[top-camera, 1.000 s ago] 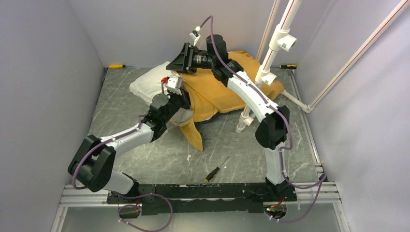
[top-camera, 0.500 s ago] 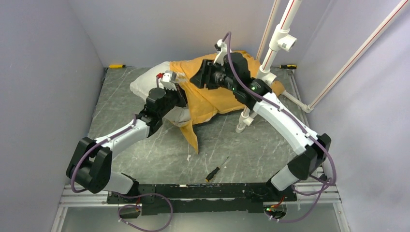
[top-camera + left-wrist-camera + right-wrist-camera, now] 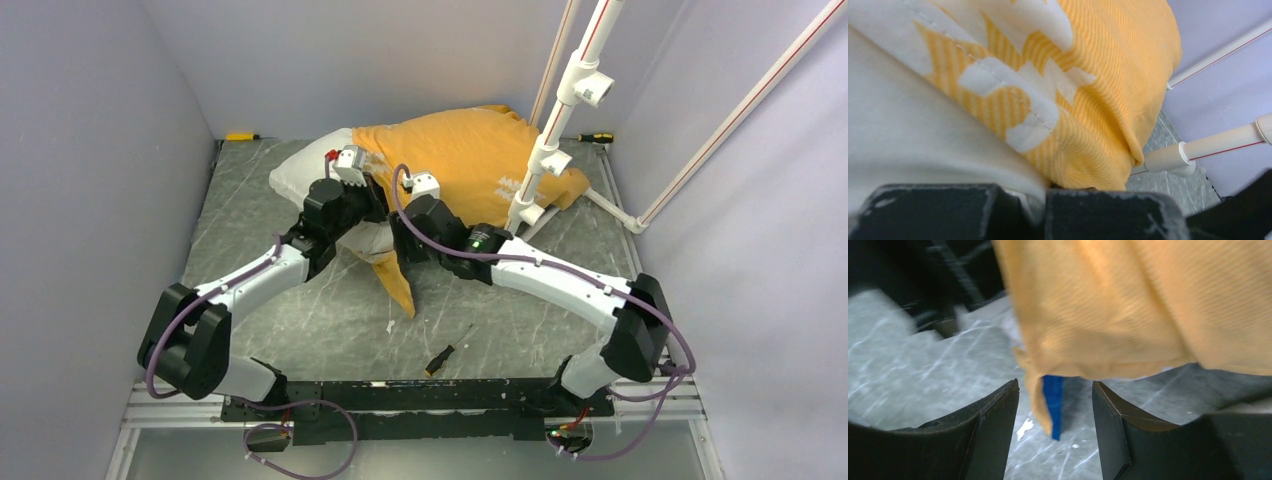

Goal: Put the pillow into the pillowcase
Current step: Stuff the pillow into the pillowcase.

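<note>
The white pillow (image 3: 300, 172) lies at the back left, its right part covered by the pillowcase (image 3: 470, 150), orange side up. My left gripper (image 3: 365, 212) is at the case's open end, shut on a fold of the pillow's white cloth (image 3: 923, 140); the pinch shows between its tips (image 3: 1040, 195). An orange flap of the pillowcase (image 3: 402, 285) hangs down toward the front. My right gripper (image 3: 398, 250) is low beside that flap and open. In the right wrist view the flap's orange and blue tip (image 3: 1053, 412) hangs between the spread fingers (image 3: 1054, 390) without touching them.
A white pipe stand (image 3: 540, 160) rises right of the pillowcase, with pipes running to the right wall. A black-handled screwdriver (image 3: 447, 350) lies near the front. Yellow-handled tools lie at the back left (image 3: 240, 136) and back right (image 3: 597, 138). Grey walls close three sides.
My right arm swung from above the pillowcase at the back down to the hanging flap in front, and its jaws opened wider. The left gripper stayed shut in place.
</note>
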You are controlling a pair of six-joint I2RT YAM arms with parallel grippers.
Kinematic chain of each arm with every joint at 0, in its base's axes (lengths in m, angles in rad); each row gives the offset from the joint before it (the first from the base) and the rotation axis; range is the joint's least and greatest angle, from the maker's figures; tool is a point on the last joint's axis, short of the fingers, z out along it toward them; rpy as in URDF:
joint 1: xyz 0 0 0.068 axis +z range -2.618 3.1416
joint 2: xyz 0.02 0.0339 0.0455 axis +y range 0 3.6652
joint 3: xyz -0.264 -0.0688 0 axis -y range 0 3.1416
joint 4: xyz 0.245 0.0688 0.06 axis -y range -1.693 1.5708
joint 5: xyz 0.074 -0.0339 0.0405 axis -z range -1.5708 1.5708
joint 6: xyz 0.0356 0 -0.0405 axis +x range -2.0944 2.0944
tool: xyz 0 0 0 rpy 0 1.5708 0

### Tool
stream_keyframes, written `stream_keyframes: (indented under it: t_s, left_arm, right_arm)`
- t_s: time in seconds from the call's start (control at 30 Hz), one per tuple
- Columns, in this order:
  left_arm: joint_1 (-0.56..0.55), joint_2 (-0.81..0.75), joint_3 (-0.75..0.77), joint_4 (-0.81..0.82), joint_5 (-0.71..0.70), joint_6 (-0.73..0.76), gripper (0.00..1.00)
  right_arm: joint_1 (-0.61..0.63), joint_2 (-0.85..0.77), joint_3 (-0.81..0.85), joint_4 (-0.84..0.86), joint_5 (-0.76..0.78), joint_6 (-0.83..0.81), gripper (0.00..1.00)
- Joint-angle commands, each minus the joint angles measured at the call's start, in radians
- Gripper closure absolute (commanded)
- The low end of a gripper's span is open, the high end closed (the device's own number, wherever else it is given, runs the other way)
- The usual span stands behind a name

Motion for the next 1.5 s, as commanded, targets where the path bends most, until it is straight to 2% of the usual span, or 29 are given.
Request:
stream_keyframes:
  t_s: [0.0,0.2,0.27,0.33,0.4,0.43,0.47,0.5,0.6,0.73,0.93,1.0,1.23,1.47]
  left_arm:
    - [-0.004,-0.029,0.015,-0.036,0.038,0.011,1.00]
    - [-0.004,-0.060,0.011,-0.061,0.040,0.026,1.00]
    - [-0.004,-0.068,0.009,-0.067,0.041,0.030,1.00]
    - [-0.004,-0.076,0.003,-0.063,0.036,0.029,1.00]
    - [-0.002,-0.079,-0.002,-0.057,0.034,0.027,1.00]
    - [-0.002,-0.080,-0.002,-0.054,0.034,0.025,1.00]
    - [-0.002,-0.079,-0.003,-0.051,0.035,0.025,1.00]
    - [-0.002,-0.078,-0.004,-0.047,0.037,0.024,1.00]
    - [-0.001,-0.070,-0.005,-0.030,0.042,0.021,1.00]
    - [-0.001,-0.053,-0.012,0.019,0.064,0.008,1.00]
    - [0.000,-0.015,-0.010,0.112,0.142,-0.017,1.00]
    - [-0.001,-0.007,0.002,0.111,0.136,-0.009,1.00]
    - [0.014,-0.042,0.040,-0.098,-0.141,0.071,1.00]
    - [0.068,-0.056,0.007,-0.042,-0.100,0.035,1.00]
  right_arm:
    - [-0.012,0.040,-0.026,0.177,0.215,-0.053,0.41]
    - [-0.019,0.153,0.021,0.281,0.187,-0.107,0.41]
    - [-0.025,0.160,0.018,0.294,0.165,-0.091,0.45]
    - [-0.034,0.153,0.007,0.294,0.143,-0.077,0.56]
    - [-0.046,0.117,-0.021,0.311,0.110,-0.067,0.71]
    - [-0.055,0.094,-0.036,0.320,0.080,-0.063,0.80]
    - [-0.060,0.066,-0.041,0.331,0.037,-0.066,0.95]
    - [-0.067,0.037,-0.049,0.342,-0.013,-0.070,1.00]
    - [-0.091,-0.045,-0.052,0.399,-0.231,-0.081,1.00]
    - [-0.164,-0.092,-0.013,0.488,-0.572,0.036,1.00]
    - [-0.225,-0.037,0.037,0.722,-0.904,0.249,1.00]
    - [-0.226,-0.004,0.075,0.764,-0.979,0.288,1.00]
    - [-0.226,-0.009,0.126,0.780,-1.047,0.314,1.00]
    - [-0.229,-0.043,0.115,0.783,-1.134,0.300,1.00]
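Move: The right hand, open, has the pillowcase's near rim about 5 cm straight ahead and 4 cm below. From this hand, the bare white pillow by the mouth is some 8 cm left, 4 cm ahead and a little below; the case's hanging flap is about 5 cm back, 4 cm left and lower; the filled body of the case is roughly 19 cm ahead and 12 cm right. That rim is about 5 cm back, 6 cm right and 6 cm below the left hand. The right fingers shut on the pillowcase's near rim after the hand dips forward and down about 5 cm; keeping that pinch, it lifts some 9 cm, drifting left and slightly back, while rolling about 35 degrees so its left side rises and swinging counter-clockwise. The left hand keeps its pinch on the white pillow, eases back slightly, then rises about 4 cm, afterwards going left and slightly forward. ##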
